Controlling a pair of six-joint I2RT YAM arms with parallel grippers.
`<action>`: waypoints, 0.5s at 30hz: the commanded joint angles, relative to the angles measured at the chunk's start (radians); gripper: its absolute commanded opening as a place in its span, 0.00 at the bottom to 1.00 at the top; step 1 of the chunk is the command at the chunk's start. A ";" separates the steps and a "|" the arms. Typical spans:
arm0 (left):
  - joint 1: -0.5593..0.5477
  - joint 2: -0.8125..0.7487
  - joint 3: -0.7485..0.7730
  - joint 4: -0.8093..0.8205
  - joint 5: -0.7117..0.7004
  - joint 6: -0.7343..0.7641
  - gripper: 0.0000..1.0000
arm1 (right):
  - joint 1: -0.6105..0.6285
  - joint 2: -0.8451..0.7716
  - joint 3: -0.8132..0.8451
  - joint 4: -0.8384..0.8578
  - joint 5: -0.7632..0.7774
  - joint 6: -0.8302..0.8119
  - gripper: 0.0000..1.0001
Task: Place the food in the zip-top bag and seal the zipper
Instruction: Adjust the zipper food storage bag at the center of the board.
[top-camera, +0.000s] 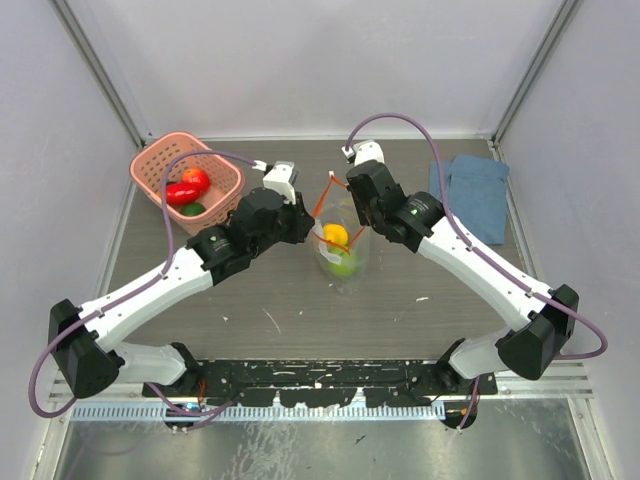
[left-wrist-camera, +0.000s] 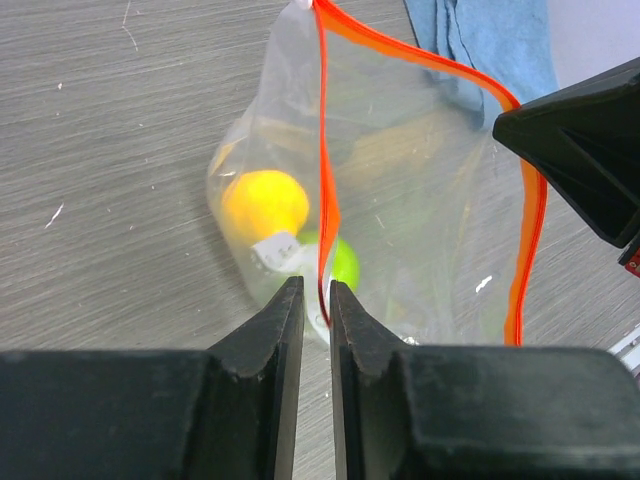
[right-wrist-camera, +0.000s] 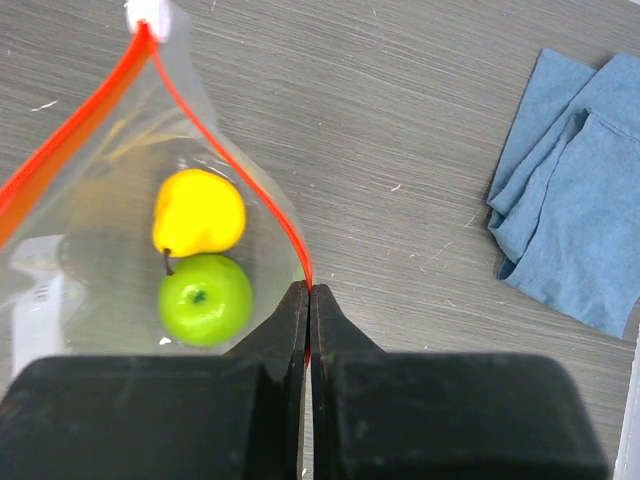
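Note:
The clear zip-top bag (top-camera: 341, 250) hangs open between my two grippers, its mouth facing up. It holds food: a yellow pear (right-wrist-camera: 198, 212) and a green apple (right-wrist-camera: 205, 298). More food, red pieces (top-camera: 190, 187) and a dark green one (top-camera: 194, 209), lies in the pink basket (top-camera: 150, 165). My right gripper (right-wrist-camera: 309, 290) is shut on the orange-red zipper (right-wrist-camera: 235, 150) on one side of the mouth. My left gripper (left-wrist-camera: 316, 290) stands slightly open, the other zipper strip (left-wrist-camera: 323, 150) running loose through the narrow gap. The white slider (right-wrist-camera: 148, 15) sits at the far end.
A folded blue cloth (top-camera: 470, 195) lies at the back right of the grey table, just behind the right arm. The pink basket stands at the back left. White walls close the workspace at the back and sides.

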 joint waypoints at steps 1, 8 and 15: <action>0.002 -0.010 0.050 0.027 -0.009 0.016 0.20 | -0.003 -0.040 0.027 0.060 0.025 -0.011 0.00; 0.018 -0.046 0.084 -0.023 -0.021 0.043 0.37 | -0.007 -0.040 0.026 0.065 0.046 -0.011 0.00; 0.087 -0.083 0.110 -0.093 -0.022 0.084 0.54 | -0.012 -0.045 0.024 0.067 0.047 -0.012 0.00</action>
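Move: The left rim of the zipper bag's mouth lies right at the left hand's barely parted fingertips. From that hand, the yellow pear is about 4 cm ahead, 5 cm to the right and 13 below; the green apple is level with it, 7 cm right and 14 below. The mouth's white end tab stands some 10 cm ahead and 4 right. For the right hand, already pinching the opposite rim, the left rim is roughly 10 cm to its left. Opening from nearly shut to about half wide, the left fingers let go of the bag's left rim; once they have started parting, the hand backs off up and to its left, some 3 cm in all, away from the bag, its wrist barely turning. The right hand keeps its shut pinch on the other rim and stays almost in place. ##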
